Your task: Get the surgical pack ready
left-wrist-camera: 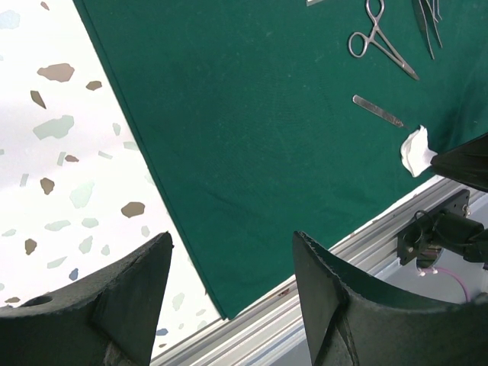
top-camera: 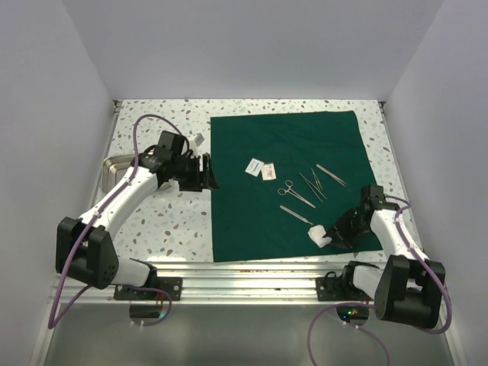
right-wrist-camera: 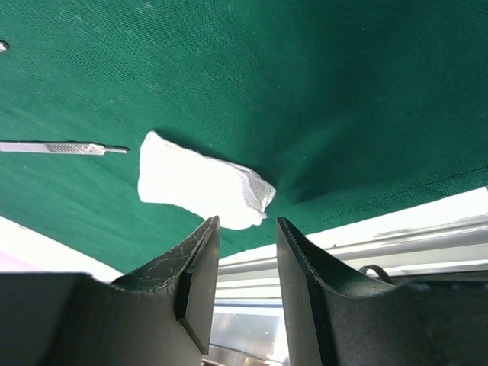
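Observation:
The surgical pack is a large dark green drape [top-camera: 252, 221] spread flat on the speckled table. On it lie ring-handled forceps [top-camera: 296, 192], a scalpel handle [top-camera: 296, 215], tweezers [top-camera: 313, 184] and two small packets [top-camera: 254, 166]. A white gauze wad [top-camera: 316, 234] rests near the drape's front right corner. My right gripper [top-camera: 333, 231] hovers just beside it; in the right wrist view the gauze [right-wrist-camera: 198, 183] lies just past the open right gripper [right-wrist-camera: 248, 223], nothing between the fingers. My left gripper [top-camera: 207, 174] is open over the drape's left edge [left-wrist-camera: 183, 229], empty.
A shallow steel tray [top-camera: 114, 164] sits at the far left, partly behind the left arm. The aluminium rail [top-camera: 252, 271] runs along the near edge.

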Controlling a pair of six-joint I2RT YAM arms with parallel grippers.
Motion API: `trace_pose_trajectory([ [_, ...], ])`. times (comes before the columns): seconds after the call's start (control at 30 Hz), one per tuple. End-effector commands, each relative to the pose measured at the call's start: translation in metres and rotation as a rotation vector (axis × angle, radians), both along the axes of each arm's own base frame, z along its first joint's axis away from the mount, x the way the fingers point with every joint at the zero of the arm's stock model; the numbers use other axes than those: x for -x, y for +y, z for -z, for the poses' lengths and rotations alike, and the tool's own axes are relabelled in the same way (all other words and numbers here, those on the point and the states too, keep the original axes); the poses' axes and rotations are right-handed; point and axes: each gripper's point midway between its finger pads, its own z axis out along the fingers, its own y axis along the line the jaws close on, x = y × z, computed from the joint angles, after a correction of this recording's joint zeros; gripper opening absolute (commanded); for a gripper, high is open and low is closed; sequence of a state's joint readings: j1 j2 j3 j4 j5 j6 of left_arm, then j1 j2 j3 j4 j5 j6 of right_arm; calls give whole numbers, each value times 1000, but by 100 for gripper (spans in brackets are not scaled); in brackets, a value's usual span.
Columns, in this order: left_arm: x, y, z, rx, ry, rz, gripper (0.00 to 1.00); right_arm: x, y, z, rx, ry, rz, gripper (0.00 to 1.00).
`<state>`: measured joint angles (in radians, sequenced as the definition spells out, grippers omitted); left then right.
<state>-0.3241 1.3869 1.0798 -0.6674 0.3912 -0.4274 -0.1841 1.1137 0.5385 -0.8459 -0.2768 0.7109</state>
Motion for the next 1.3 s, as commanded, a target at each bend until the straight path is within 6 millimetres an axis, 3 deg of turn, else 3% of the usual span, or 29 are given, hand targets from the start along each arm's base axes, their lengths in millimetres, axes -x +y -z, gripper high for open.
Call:
trace_pose_trajectory([
  [0.0,-1,-6,-3,29,-19,18,68,3,-2,0,19,1,-15,40],
  [0.37,-1,-6,0,27,-7,14,68,-3,1,14,4,-18,13,38],
  [0.87,-1,-7,3,30,6,7,68,-14,-3,18,19,-24,13,31],
  [1.27,-1,-13,3,38,11,20,68,-27,-5,10,18,-49,7,14],
])
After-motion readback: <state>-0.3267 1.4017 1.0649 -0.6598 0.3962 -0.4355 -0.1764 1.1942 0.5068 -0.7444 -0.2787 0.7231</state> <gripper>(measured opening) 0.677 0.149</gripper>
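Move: The gauze that the right hand goes for has its middle about 3 cm to the hand's left, 1 cm ahead and 2 cm below, its near corner almost under the open fingertips. From that hand the scalpel lies roughly 10 cm left and 7 cm ahead, the scissors some 10 cm left and 13 cm ahead, the tweezers about 5 cm left and 16 cm ahead. From the left hand the gauze is about 34 cm to the right, 11 cm back and 13 cm lower. The right fingertips pinch the right-hand corner of the gauze: still pointing nearly straight down, the hand sinks close to 2 cm onto it, drawing back very slightly and then easing forward about 1 cm, while the part-open fingers narrow slowly at first and faster towards the end. The wrist hardly turns. ##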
